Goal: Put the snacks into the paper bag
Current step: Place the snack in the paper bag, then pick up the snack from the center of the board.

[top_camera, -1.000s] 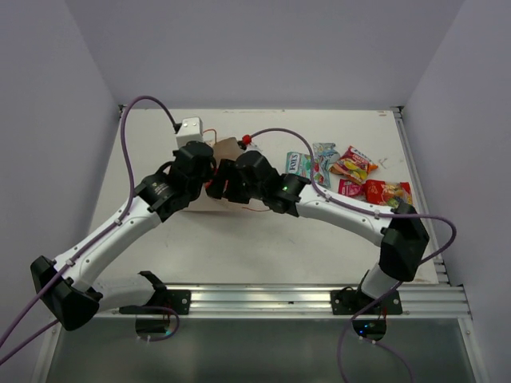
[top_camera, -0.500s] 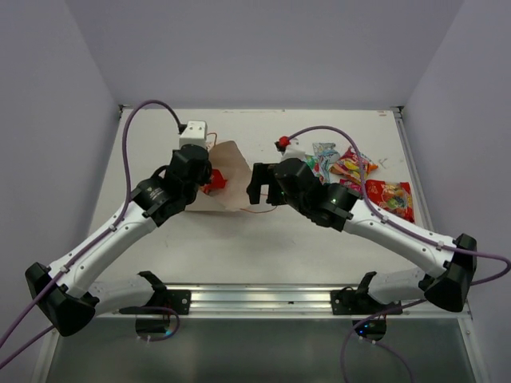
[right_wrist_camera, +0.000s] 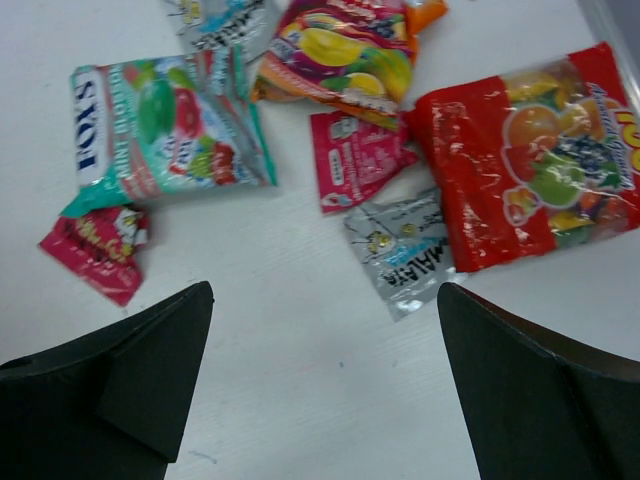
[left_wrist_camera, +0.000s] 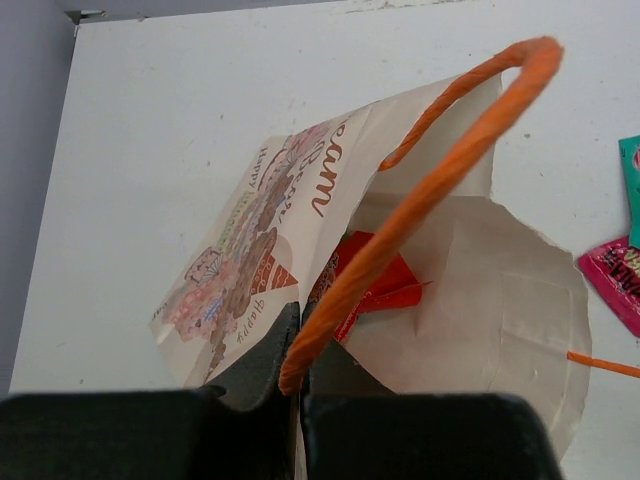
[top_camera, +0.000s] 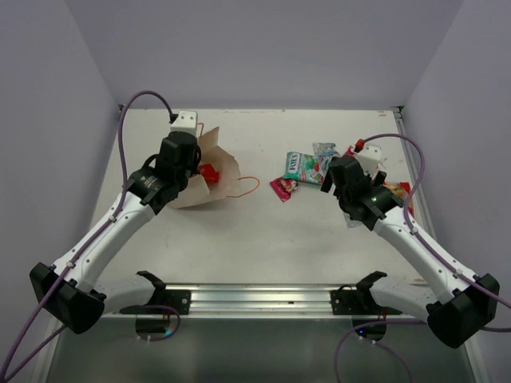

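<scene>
The paper bag [top_camera: 222, 171] [left_wrist_camera: 500, 310] lies on its side at the left, mouth facing right. A red snack [top_camera: 208, 173] [left_wrist_camera: 375, 280] sits inside it. My left gripper [top_camera: 194, 167] [left_wrist_camera: 296, 372] is shut on the bag's upper rim and orange handle [left_wrist_camera: 440, 165], holding the mouth up. The other snacks lie loose at the right: FOX'S packet [top_camera: 299, 166] [right_wrist_camera: 165, 135], small magenta one [top_camera: 281, 188] [right_wrist_camera: 95, 250], silver one [right_wrist_camera: 405, 250], pink one [right_wrist_camera: 360, 160], multicoloured one [right_wrist_camera: 340, 45], large red one [top_camera: 397, 191] [right_wrist_camera: 530, 150]. My right gripper [top_camera: 349, 199] [right_wrist_camera: 325, 292] hangs open over bare table just before them.
The bag's second orange handle [top_camera: 247, 187] [left_wrist_camera: 600, 365] trails on the table towards the snacks. A metal rail [top_camera: 263, 299] runs along the near edge. Walls close in the table at the left, back and right.
My right arm has pulled out of the bag's mouth and swung right over the snack pile, its jaws opening. A red packet stays in the bag. My left gripper shifted slightly left with the rim.
</scene>
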Available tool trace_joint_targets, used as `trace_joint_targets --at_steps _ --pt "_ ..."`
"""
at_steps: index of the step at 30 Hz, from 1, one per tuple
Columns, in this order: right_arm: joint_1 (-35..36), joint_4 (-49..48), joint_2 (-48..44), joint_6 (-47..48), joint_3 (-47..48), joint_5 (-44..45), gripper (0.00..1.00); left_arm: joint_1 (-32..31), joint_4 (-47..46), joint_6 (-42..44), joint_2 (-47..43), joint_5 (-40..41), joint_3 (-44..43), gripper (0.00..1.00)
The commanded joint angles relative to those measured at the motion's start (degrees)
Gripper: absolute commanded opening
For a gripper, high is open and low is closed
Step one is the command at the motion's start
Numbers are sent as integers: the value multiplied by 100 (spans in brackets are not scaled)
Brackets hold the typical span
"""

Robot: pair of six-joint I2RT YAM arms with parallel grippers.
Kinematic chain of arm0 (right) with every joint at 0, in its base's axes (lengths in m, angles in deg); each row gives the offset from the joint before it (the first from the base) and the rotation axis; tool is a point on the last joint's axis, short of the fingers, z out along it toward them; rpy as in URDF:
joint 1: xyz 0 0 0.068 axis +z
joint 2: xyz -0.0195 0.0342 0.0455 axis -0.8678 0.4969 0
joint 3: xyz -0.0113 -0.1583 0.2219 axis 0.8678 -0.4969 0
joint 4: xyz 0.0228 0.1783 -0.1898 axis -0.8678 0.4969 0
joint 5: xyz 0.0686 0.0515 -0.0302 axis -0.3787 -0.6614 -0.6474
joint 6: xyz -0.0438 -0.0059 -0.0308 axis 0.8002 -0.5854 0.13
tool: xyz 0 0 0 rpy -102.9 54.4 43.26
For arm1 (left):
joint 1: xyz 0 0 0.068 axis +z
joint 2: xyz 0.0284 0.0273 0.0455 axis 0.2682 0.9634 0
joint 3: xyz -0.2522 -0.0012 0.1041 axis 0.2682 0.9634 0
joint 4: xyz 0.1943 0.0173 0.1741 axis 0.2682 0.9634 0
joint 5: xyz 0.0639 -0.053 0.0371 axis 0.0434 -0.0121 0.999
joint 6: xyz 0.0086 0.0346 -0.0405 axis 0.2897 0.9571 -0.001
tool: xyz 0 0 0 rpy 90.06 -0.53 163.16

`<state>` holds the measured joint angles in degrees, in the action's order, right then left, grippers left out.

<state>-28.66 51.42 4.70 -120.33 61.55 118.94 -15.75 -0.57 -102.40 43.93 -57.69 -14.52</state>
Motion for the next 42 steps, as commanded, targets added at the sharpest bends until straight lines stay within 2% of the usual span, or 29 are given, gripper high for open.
trace_joint_targets --at_steps 1,4,9,14,17,26,31,32,34,35,37,38,39,42 --pt "-386 228 -83 -231 -116 834 99 213 -6 347 122 -185 -278 0" --pt "-947 290 40 -363 -248 1081 99 231 -59 347 166 -141 -218 0" --pt "-1818 114 504 -363 -310 782 98 275 -454 487 87 -149 152 0" --pt "-2372 -192 1147 -249 -283 396 89 292 -612 453 -18 -448 389 0" --pt "-2487 -457 1516 -91 -284 167 88 301 -674 453 -88 -510 556 0" --pt "-2540 -598 2772 -169 -204 35 77 362 -832 470 -396 -378 802 0" --pt "-2575 -625 2915 -258 -309 166 53 406 -867 470 -431 -395 846 0" --pt "-2566 -625 2880 -249 -327 201 43 406 -876 470 -431 -396 846 0" --pt "-2575 -598 2696 -240 -345 324 32 406 -876 470 -431 -404 855 0" --pt "-2566 -563 2616 -231 -345 368 23 415 -876 470 -431 -413 855 0" --pt "-2575 -458 2335 -196 -301 482 13 415 -885 470 -423 -422 855 0" --pt "-2566 -405 2239 -170 -284 605 5 424 -876 462 -414 -422 855 0" --pt "-2566 -361 2133 -161 -266 676 0 424 -876 461 -414 -422 855 0" --pt "-2557 -168 1694 -91 -152 869 0 433 -885 461 -405 -413 855 0"
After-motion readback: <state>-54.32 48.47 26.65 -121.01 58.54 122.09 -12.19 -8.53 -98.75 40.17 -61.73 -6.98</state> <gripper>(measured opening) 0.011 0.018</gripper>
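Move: The red candy bag lies flat some 17 cm to the right of the empty, open right hand, about 4 cm farther out and 15 cm below it. On the table just left of this bag are the silver packet, 5 cm right of and level with the hand, and the pink packet, 3 cm right and 8 cm ahead. The fruit-print packet lies 5 cm right, 17 cm ahead. From the left hand the red candy bag is around 64 cm right, about level in reach, 21 cm lower. The right fingers pinch the left, near part of the red candy bag: the hand sweeps about 13 cm right, turning some 25 degrees clockwise, then sinks 15 cm onto the bag, tipping its fingers downward. They shut fully there and the hand starts up by 3 to 4 cm with the bag held. The left hand keeps hold of the paper bag's rim, easing a little down and left. ##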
